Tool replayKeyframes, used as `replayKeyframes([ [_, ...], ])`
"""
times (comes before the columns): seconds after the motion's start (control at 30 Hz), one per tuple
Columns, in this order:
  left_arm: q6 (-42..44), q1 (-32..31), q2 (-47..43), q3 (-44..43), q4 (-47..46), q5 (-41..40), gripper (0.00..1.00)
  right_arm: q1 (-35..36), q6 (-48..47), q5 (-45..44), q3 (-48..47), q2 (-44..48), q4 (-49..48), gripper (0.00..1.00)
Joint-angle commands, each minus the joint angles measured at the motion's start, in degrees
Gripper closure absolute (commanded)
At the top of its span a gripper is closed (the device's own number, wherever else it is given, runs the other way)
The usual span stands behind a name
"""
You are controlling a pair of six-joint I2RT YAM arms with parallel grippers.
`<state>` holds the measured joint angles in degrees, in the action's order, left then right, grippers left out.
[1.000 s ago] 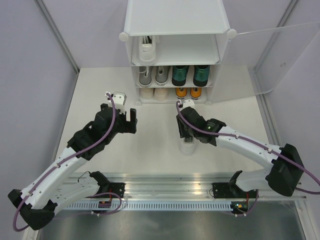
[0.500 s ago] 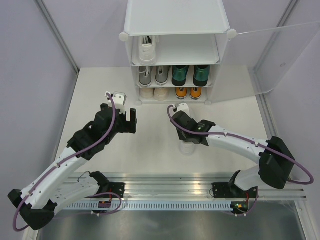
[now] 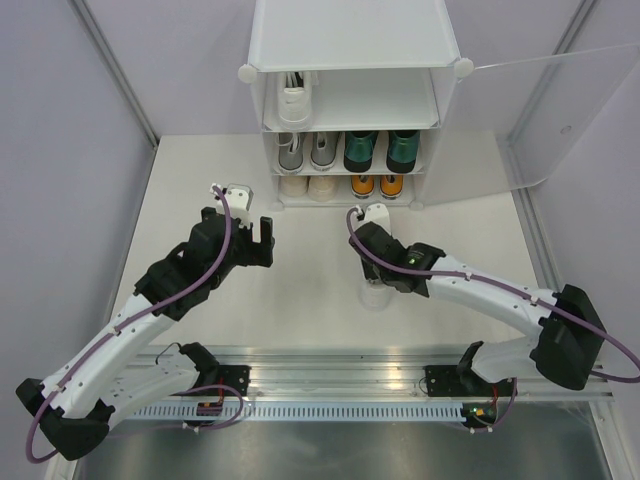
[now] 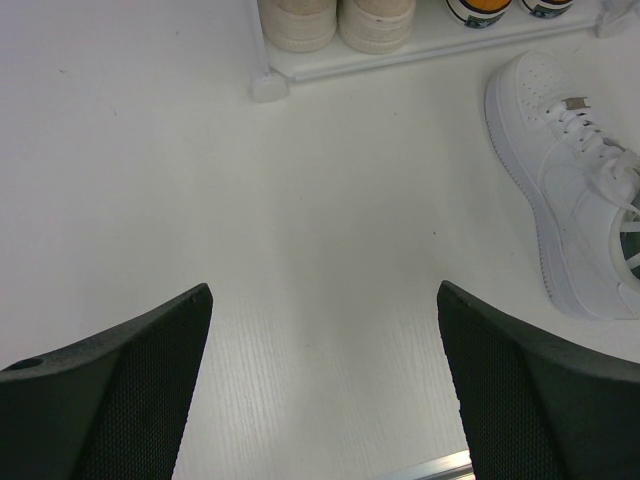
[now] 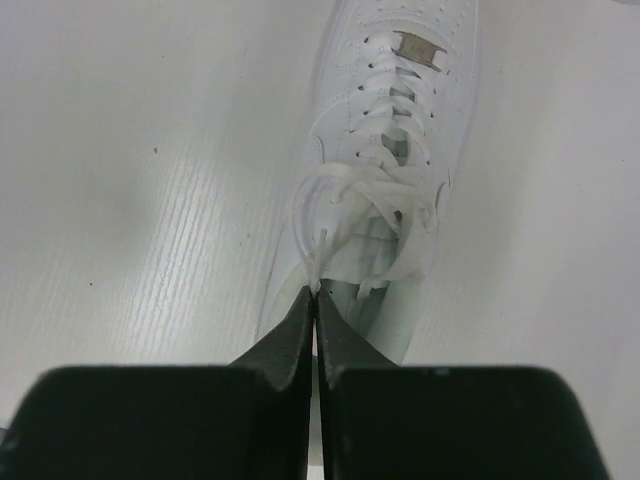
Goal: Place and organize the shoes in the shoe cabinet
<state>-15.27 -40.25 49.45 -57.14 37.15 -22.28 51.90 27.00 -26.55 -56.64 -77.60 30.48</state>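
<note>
A lone white sneaker [image 5: 392, 120] lies on the table with its toe toward the shoe cabinet [image 3: 350, 40]. My right gripper [image 5: 317, 292] is shut on its lace, and a lace end sticks up just past the fingertips. From above, the right arm hides most of this sneaker [image 3: 374, 294]. The same sneaker [image 4: 570, 190] lies to the right of my left gripper [image 4: 325, 290], which hovers open over bare table. In the cabinet, another white sneaker [image 3: 293, 100] stands on the upper shelf. Grey shoes [image 3: 305, 150] and green shoes [image 3: 380, 150] share the middle shelf. Cream shoes [image 3: 307, 185] and orange shoes [image 3: 377, 185] fill the bottom.
The cabinet's frosted door [image 3: 560, 110] stands open to the right. A round corner foot [image 4: 268, 88] of the cabinet rests on the table ahead of the left gripper. Grey walls enclose the table on both sides; a metal rail [image 3: 330, 365] runs along the near edge.
My right gripper has closed from part open onto the white sneaker's lace, with the wrist shifting slightly. The left arm has not moved.
</note>
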Motion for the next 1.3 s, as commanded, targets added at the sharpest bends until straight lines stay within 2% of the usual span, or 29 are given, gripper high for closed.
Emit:
replayKeyframes([
  [0.0, 1.47, 0.00, 0.03, -0.16, -1.90, 0.57, 0.05, 0.13, 1.38, -2.54, 1.62, 1.75, 0.89, 0.99],
  [0.17, 1.47, 0.00, 0.12, -0.16, -1.90, 0.66, 0.05, -0.04, 2.88, -3.95, 4.95, 0.00, 0.37, 0.99],
  [0.3, 1.47, 0.00, 0.12, -0.16, -1.81, 0.66, 0.05, -0.66, 3.49, -0.19, 8.12, -2.72, -4.62, 0.99],
  [0.47, 1.47, 0.00, 0.12, -0.16, -1.90, 0.66, 0.05, -0.75, 3.41, 1.32, 7.69, -4.75, -6.57, 0.99],
  [0.6, 1.47, 0.00, -0.06, -0.16, -1.90, 0.66, 0.05, -0.92, 2.97, 1.23, 5.93, -2.03, -5.09, 0.90],
  [0.67, 1.47, 0.00, -0.23, -0.25, -1.90, 0.75, 0.05, -1.19, 2.79, 1.23, 4.44, -0.54, -3.33, 0.80],
  [0.7, 1.47, 0.08, -0.23, -0.25, -1.81, 0.75, 0.05, -1.45, 2.70, 1.06, 4.00, -0.10, -2.80, 0.69],
  [0.83, 1.47, 0.00, -0.41, -0.25, -1.90, 0.84, 0.05, -1.62, 2.70, 1.06, 2.24, 2.45, 0.01, 0.57],
  [1.17, 1.38, 0.00, -0.58, -0.34, -1.90, 1.45, 0.05, -1.71, 4.72, 0.88, 0.48, 6.50, 4.67, 0.56],
  [1.27, 1.38, 0.00, -0.67, -0.34, -1.90, 1.63, 0.05, -1.80, 6.30, 1.23, -0.05, 7.82, 5.55, 0.52],
])
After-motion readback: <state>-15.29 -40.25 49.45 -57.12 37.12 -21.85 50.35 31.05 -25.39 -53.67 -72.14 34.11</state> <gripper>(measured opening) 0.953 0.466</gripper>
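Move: Just below and behind the right hand, whose shut fingers already hold the loose lace, is the white shoe's mouth: about 1 cm back, 2 cm right and 5 cm down. The shoe's toe points away towards the cabinet, where the near ends of the orange shoes stand some 26 cm ahead and 5 cm right, the near ends of the beige ones as far ahead but 16 cm left. From the idle left hand the mouth is roughly 30 cm right, 3 cm back and 20 cm below. Bringing the pinched lace down about 6 cm into the white shoe's mouth, the right hand drifts some 2 cm right and slightly back on the way. Down there the fingers open to nearly half, letting go of the lace, and the hand climbs about 6 cm again, ending clear above the mouth with its fingers spread. ##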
